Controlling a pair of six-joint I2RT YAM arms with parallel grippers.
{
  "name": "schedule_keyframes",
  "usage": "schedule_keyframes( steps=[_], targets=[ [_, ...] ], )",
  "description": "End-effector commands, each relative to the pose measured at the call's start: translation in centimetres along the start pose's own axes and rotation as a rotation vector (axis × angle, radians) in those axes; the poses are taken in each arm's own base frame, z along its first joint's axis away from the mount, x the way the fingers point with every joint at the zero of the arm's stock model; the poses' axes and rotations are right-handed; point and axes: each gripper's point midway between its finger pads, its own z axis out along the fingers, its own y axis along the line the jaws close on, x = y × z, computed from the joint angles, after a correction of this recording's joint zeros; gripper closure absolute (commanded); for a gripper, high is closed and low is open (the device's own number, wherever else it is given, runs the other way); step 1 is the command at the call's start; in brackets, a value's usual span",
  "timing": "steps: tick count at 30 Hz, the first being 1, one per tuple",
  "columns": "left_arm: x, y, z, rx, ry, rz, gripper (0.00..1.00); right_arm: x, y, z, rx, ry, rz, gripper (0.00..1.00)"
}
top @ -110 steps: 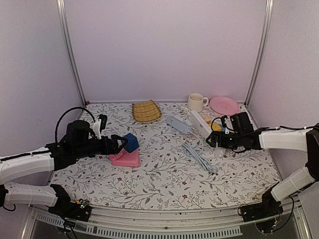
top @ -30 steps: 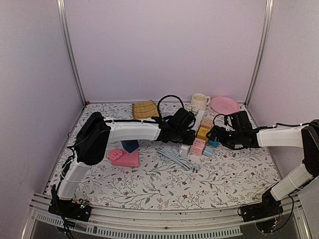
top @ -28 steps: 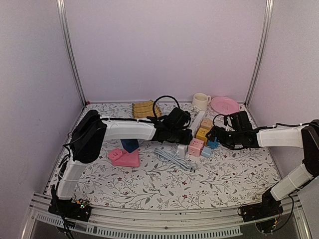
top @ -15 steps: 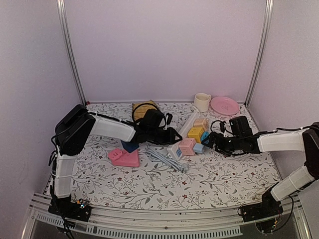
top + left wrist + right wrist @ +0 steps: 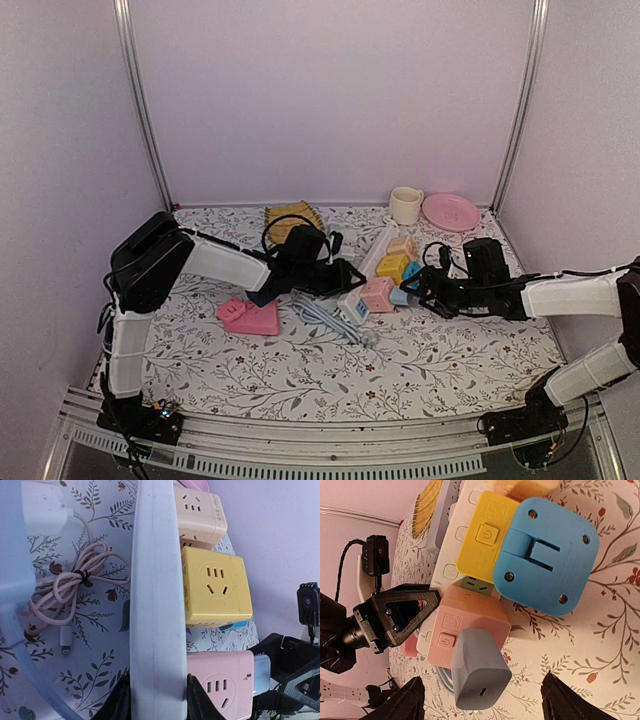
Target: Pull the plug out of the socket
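The socket (image 5: 352, 303) is a long white strip lying aslant on the table, carrying pink (image 5: 377, 294), yellow (image 5: 392, 268) and peach cube outlets. My left gripper (image 5: 343, 292) is shut on its near end; in the left wrist view the white body (image 5: 157, 605) fills the gap between both fingers (image 5: 199, 705). The plug (image 5: 480, 672), a grey-blue charger block, sticks out of the pink cube (image 5: 465, 622). My right gripper (image 5: 482, 702) is open, its fingers standing wide on either side of the plug without touching it. A blue adapter (image 5: 545, 555) sits beside the yellow cube.
A grey cable bundle (image 5: 330, 320) lies by the strip's near end. A pink wedge (image 5: 250, 318) with a blue block behind it lies to the left. A woven mat (image 5: 290, 218), a cup (image 5: 405, 205) and a pink plate (image 5: 449, 211) stand at the back. A coiled pink cable (image 5: 65, 595) lies close by.
The left arm has dragged the socket leftward and nearer, and its grip has tightened. The right gripper has followed to the plug and its jaws have narrowed a little.
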Motion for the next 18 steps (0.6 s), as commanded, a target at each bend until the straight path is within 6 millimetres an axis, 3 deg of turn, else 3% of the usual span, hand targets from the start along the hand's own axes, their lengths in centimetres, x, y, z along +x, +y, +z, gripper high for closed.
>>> schedule_keyframes(
  steps=[1,8,18],
  targets=[
    [7.9,3.9,1.0,-0.120,0.203,-0.038,0.82,1.8,0.8,0.0,-0.088,0.054,0.081,0.24],
    [8.4,3.5,1.3,-0.125,0.199,-0.021,0.82,1.6,0.9,0.0,-0.074,0.024,0.109,0.35],
    [8.6,3.9,0.6,-0.160,0.167,-0.008,0.89,1.0,1.3,0.1,-0.080,0.011,0.133,0.66]
  ],
)
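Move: The grey-blue plug I want sticks out of the pink block's near-right side, about 3 cm to the left of my right hand, roughly 1 cm back and 2 cm below. The pink block sits some 5 cm farther left behind it. The yellow block is about 5 cm ahead and 5 cm left of my right hand, the round blue one about 5 cm ahead and 1 cm left. From my left hand, still gripping the white power strip, the plug lies about 10 cm right and 1 cm back. I bring my open right hand back about 1.5 cm and nearly 1 cm left, dipping over a centimetre before easing partly up again, with a slight tilt and roll, while its fingers close from wide open to well under half, around the grey-blue plug's two sides. My left hand keeps its pinch on the white strip and carries it about 1.5 cm back and right, towards my right hand. ##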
